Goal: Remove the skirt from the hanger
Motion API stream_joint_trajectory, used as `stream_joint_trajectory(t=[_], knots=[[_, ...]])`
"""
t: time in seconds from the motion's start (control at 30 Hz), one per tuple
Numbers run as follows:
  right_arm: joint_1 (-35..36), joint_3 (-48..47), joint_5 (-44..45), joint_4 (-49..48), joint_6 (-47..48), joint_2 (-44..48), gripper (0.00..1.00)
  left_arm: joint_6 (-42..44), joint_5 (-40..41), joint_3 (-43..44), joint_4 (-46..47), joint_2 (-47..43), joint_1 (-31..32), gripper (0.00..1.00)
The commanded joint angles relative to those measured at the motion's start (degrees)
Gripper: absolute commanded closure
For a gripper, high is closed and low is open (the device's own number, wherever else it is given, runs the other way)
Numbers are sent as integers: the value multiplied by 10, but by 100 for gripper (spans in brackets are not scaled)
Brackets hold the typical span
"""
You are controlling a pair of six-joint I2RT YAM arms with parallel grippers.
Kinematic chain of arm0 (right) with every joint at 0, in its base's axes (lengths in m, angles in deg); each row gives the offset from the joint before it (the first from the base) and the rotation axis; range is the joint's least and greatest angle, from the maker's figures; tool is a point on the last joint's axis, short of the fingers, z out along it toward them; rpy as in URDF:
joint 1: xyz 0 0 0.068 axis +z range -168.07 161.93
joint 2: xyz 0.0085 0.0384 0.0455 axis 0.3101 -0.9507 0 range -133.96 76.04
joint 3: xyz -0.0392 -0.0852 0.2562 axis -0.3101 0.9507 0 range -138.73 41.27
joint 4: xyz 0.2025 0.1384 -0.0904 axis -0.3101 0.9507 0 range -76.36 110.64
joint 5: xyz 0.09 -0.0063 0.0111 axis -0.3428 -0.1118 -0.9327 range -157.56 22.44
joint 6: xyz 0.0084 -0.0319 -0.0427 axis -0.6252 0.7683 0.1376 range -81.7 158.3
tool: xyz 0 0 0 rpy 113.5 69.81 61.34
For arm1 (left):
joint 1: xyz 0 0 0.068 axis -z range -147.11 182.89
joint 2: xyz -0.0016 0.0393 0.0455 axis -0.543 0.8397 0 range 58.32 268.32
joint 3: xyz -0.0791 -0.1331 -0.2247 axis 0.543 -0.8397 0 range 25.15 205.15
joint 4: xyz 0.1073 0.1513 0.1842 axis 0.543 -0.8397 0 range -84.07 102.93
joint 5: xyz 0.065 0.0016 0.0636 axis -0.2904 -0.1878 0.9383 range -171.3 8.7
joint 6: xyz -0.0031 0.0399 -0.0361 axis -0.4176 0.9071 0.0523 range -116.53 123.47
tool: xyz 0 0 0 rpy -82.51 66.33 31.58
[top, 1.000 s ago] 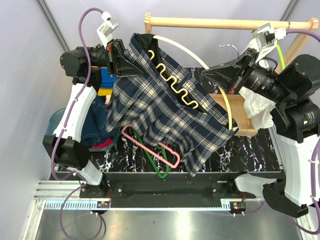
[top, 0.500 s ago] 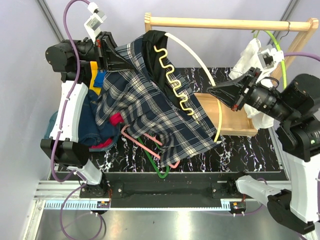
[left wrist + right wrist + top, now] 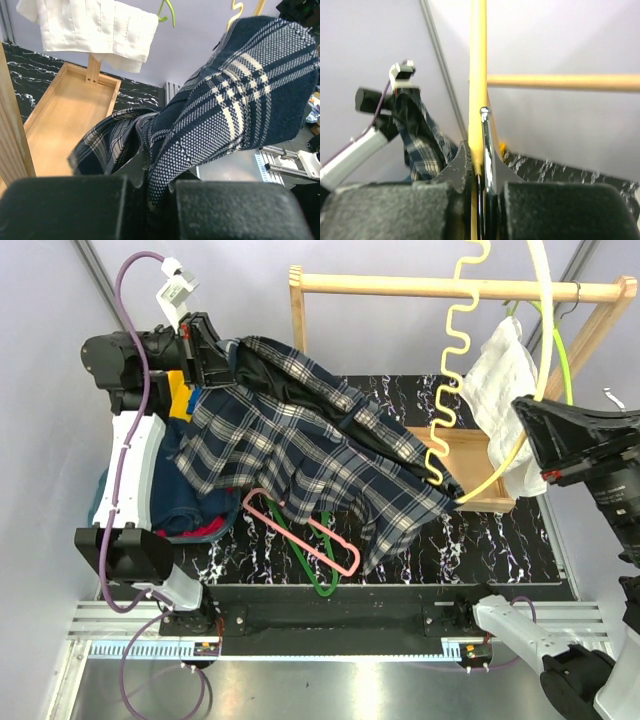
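Note:
The dark plaid skirt (image 3: pixel 300 450) hangs in the air over the black table, its top corner pinched in my left gripper (image 3: pixel 207 350). In the left wrist view the plaid cloth (image 3: pixel 235 105) runs down between the closed jaws of the left gripper (image 3: pixel 159 182). The pale yellow hanger (image 3: pixel 452 370) is up in the air at the right, its wavy bar hanging free, its lower end still inside the skirt's waist at the right. My right gripper (image 3: pixel 530 430) is shut on the hanger. In the right wrist view the right gripper (image 3: pixel 482 170) clamps the yellow arm (image 3: pixel 478 75) and metal hook (image 3: pixel 487 145).
A wooden rack (image 3: pixel 450 285) with a tray base (image 3: pixel 470 465) stands at the back right, with a white garment (image 3: pixel 505 380) on a green hanger (image 3: pixel 562 350). A pink hanger (image 3: pixel 320 543) and a green hanger (image 3: pixel 310 570) lie under the skirt's near edge. A denim garment (image 3: pixel 190 495) is heaped at the left.
The right gripper has lifted the hanger up and to the right, partly out of the skirt. The skirt is still up in the air, still held at its top by the left gripper.

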Motion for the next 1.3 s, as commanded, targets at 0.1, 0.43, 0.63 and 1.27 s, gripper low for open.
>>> stream_joint_trajectory(t=[0.1,0.43,0.63,1.27], knots=[[0,90,140,-298,11,12,100,122,49,58,-192,-39,-37,100],[-1,146,-20,-496,-197,-84,100,220,74,-13,-307,-43,195,100],[0,48,-19,-352,-63,-103,100,274,78,288,-397,59,141,100],[0,141,-34,-162,28,-32,100,143,233,297,-117,-70,-395,100]])
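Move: The skirt hangs from the left hand, its far corner still at the yellow hanger's lower end, some 27 cm to the right, 8 back and 10 below. The teal bin is about 24 cm left, 1 ahead and 45 below; the yellow tray 19 left, 22 ahead and 47 below. From the right hand, that corner lies about 6 ahead, 5 left and 21 below, the white cloth 22 ahead, 5 right and 25 below. The skirt stays pinched in the left hand, which first swings back and right about 10 cm, then sweeps left and up away from the hanger, ending about 14 cm left and 15 cm higher, its fingers turning from right towards forward. The right hand keeps the yellow hanger, carries it about 11 cm forward, then draws part way back, tilting up. ##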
